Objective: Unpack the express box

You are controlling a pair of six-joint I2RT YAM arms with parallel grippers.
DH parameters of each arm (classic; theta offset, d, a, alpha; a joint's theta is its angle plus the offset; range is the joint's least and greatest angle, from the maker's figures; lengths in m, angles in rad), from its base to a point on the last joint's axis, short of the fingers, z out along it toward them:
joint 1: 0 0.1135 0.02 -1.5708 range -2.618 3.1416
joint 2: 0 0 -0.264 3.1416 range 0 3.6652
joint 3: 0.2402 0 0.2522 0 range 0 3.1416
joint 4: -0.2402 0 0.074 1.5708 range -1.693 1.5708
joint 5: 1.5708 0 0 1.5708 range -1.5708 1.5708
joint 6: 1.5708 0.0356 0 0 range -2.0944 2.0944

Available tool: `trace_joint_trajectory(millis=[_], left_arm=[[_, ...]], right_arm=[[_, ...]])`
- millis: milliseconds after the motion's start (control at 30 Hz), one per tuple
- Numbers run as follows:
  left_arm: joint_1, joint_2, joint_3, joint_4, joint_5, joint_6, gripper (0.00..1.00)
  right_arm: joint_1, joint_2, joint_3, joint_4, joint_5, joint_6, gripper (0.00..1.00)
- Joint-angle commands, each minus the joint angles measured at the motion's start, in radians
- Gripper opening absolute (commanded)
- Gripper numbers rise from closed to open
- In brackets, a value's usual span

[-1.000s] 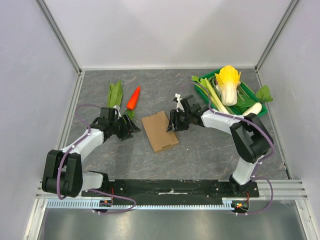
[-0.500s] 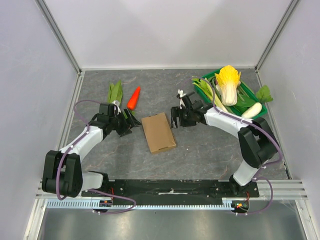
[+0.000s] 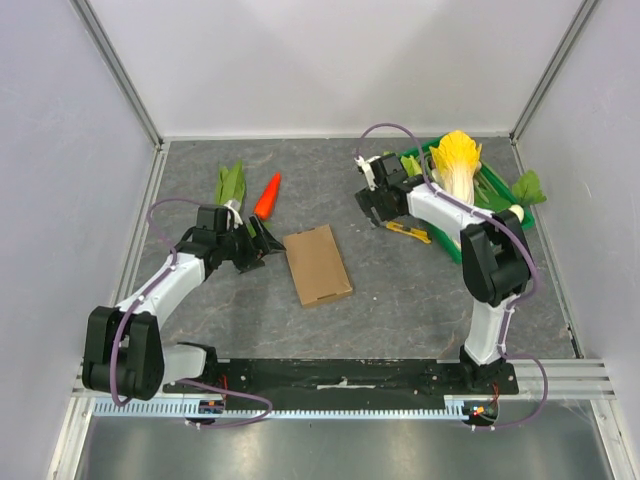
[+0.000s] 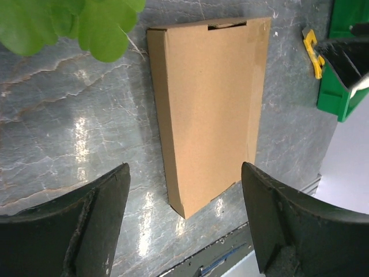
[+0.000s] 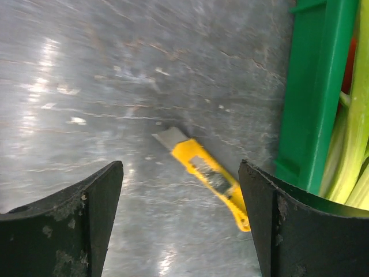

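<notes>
The express box (image 3: 318, 264) is a thin brown cardboard box lying flat and closed near the table's middle; the left wrist view shows it lengthwise (image 4: 207, 109). My left gripper (image 3: 262, 245) stands open just left of it, fingers apart and empty (image 4: 184, 170), touching nothing. My right gripper (image 3: 380, 210) is open at the back right, away from the box. It hovers over a yellow utility knife (image 3: 410, 232) that lies on the table between its spread fingers (image 5: 180, 164), its blade out (image 5: 210, 173).
A green crate (image 3: 520, 222) at the back right holds a napa cabbage (image 3: 455, 170), leeks and a white radish (image 3: 505, 217); its wall (image 5: 314, 98) is right of the knife. A carrot (image 3: 266, 196) and bok choy (image 3: 230, 186) lie behind the left gripper.
My right arm has pulled away from the box's right side toward the crate and opened wider. The knife now shows below it. My left gripper opened wider and stayed put.
</notes>
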Motion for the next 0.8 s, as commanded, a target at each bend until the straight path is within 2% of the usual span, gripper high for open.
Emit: trace_joint_trajectory(millis=[0,167,400,533,767], left_arm=[[-0.008,0.005,0.009,0.027,0.082,0.024,0.82],[-0.011,-0.017,0.014,0.012,0.076,0.044,0.82],[-0.011,-0.045,0.049,-0.043,-0.004,0.073,0.81],[-0.011,-0.04,0.057,-0.053,-0.027,0.081,0.81],[-0.011,-0.037,0.064,-0.063,-0.051,0.092,0.81]], right_arm=[[-0.1,0.074,0.076,-0.088,-0.029,-0.145,0.88],[-0.184,0.142,0.09,-0.108,-0.17,-0.144,0.88],[-0.206,0.167,0.068,-0.113,-0.172,-0.11,0.88],[-0.206,0.173,0.064,-0.127,-0.233,-0.078,0.88],[-0.195,0.11,0.005,-0.131,-0.258,0.001,0.84]])
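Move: The yellow cutter lies about 8 cm to the right of the open right hand, some 2 cm back and 8 cm below it. The green basket's middle is roughly 24 cm right and 6 cm ahead of that hand. The express box is about 13 cm to its left and 12 cm back. From the left hand, the cutter is about 36 cm right and 5 cm farther out. The right hand sweeps right and sinks, each about 6 cm, onto the yellow cutter, steepening 15 degrees, fingers open. ##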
